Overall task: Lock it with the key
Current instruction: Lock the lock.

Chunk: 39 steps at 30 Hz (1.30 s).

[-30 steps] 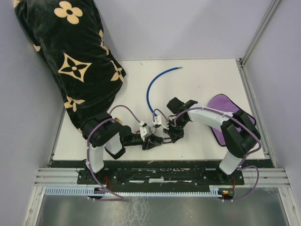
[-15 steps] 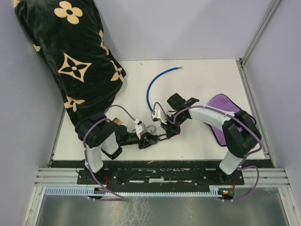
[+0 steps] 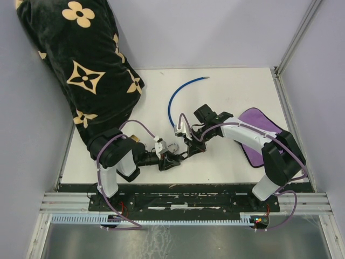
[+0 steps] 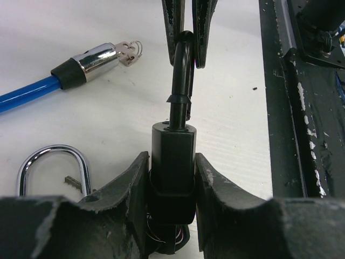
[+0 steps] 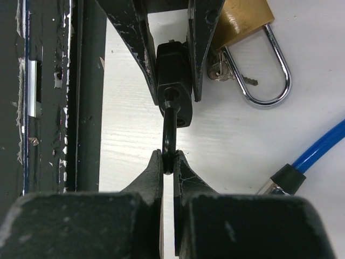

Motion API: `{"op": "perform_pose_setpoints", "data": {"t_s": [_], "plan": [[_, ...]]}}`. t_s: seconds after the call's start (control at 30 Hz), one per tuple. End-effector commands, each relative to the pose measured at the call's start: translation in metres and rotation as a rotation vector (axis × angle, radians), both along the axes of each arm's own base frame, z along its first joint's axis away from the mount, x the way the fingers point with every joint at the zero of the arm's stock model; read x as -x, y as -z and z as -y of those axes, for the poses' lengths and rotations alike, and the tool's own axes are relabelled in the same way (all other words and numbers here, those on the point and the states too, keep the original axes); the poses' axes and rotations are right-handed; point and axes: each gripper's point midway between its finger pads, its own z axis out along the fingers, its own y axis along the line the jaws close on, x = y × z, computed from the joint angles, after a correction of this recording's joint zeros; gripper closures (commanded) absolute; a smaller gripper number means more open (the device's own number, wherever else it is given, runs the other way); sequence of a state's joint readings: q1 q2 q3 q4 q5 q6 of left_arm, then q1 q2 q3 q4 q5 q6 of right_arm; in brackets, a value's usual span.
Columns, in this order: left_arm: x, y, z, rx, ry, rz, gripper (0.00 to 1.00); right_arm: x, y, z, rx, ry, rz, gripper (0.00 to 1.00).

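Note:
A small black lock [image 4: 172,162] sits upright between my left gripper's [image 4: 171,183] fingers, which are shut on its body. Its black shackle [image 4: 182,70] reaches up into my right gripper [image 5: 168,162], whose jaws pinch the shackle's bend [image 5: 168,135]. In the top view the two grippers meet nose to nose at the table's near middle, left gripper [image 3: 168,160] and right gripper [image 3: 188,150]. A small key [image 5: 237,76] lies inside the silver shackle [image 5: 269,75] of a brass padlock [image 5: 242,16] beside them. Whether a key sits in the black lock is hidden.
A blue cable lock [image 3: 175,97] curves across the table; its chrome end [image 4: 91,58] carries small keys [image 4: 129,48]. A purple cloth [image 3: 259,127] lies at the right. A black patterned bag [image 3: 81,59] covers the back left. The table's black front rail [image 4: 302,108] runs close by.
Both grippers, still holding the black lock, have shifted a little left and away from the front edge. The right arm has stretched out further to the left.

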<state>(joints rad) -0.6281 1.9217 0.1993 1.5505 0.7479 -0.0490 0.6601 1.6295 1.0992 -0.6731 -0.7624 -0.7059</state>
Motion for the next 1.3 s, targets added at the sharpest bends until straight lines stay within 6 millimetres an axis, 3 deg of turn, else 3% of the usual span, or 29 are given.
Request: {"op": "perform_pose_setpoints", "data": {"t_s": [0.0,0.23,0.33,0.5,0.8,1.1,1.27], "plan": [[-0.042,-0.019,-0.001,0.068,-0.166,0.055,0.97,0.03,-0.044,-0.037,-0.175,-0.137,-0.055,0.98],[-0.042,-0.021,0.003,0.098,-0.157,0.025,0.95,0.025,-0.068,-0.042,-0.18,-0.12,-0.039,0.98],[-0.044,-0.027,0.003,0.118,-0.163,0.021,0.87,0.018,-0.063,-0.039,-0.12,-0.1,-0.013,0.98],[-0.043,-0.029,-0.001,0.119,-0.18,0.02,0.65,0.015,-0.044,-0.031,-0.057,-0.066,-0.019,0.98],[-0.04,-0.039,-0.004,0.146,-0.189,0.011,0.36,0.014,-0.046,-0.03,-0.052,-0.075,-0.01,0.98],[-0.039,-0.054,-0.011,0.162,-0.211,0.043,0.26,0.013,-0.054,-0.029,-0.043,-0.078,-0.006,0.98],[-0.035,-0.049,-0.007,0.126,-0.162,0.039,0.34,0.011,-0.056,-0.03,-0.021,-0.079,-0.015,0.98]]}}
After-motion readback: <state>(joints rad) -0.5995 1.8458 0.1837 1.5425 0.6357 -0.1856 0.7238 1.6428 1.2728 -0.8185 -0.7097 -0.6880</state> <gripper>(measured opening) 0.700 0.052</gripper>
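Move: The black lock's body is between the left fingers, right at the left hand point; the right fingers already pinch its shackle, putting the body about 4 cm left of the right hand, 1 cm back and 4 cm below. On the table some 3 cm below the left hand, the gold padlock lies about 5 cm ahead and 4 cm to the left, and the blue cable's end about 7 cm ahead and 7 cm to the right. Open the left gripper and let go of the black lock's body, while the right fingers keep their pinch on the shackle and rise about 3.5 cm, ending a little farther left. Bring the left gripper some 2 cm forward, turning it roughly 10 degrees counter-clockwise, then up nearly 2 cm at the end, its spread fingers staying around the lock. ##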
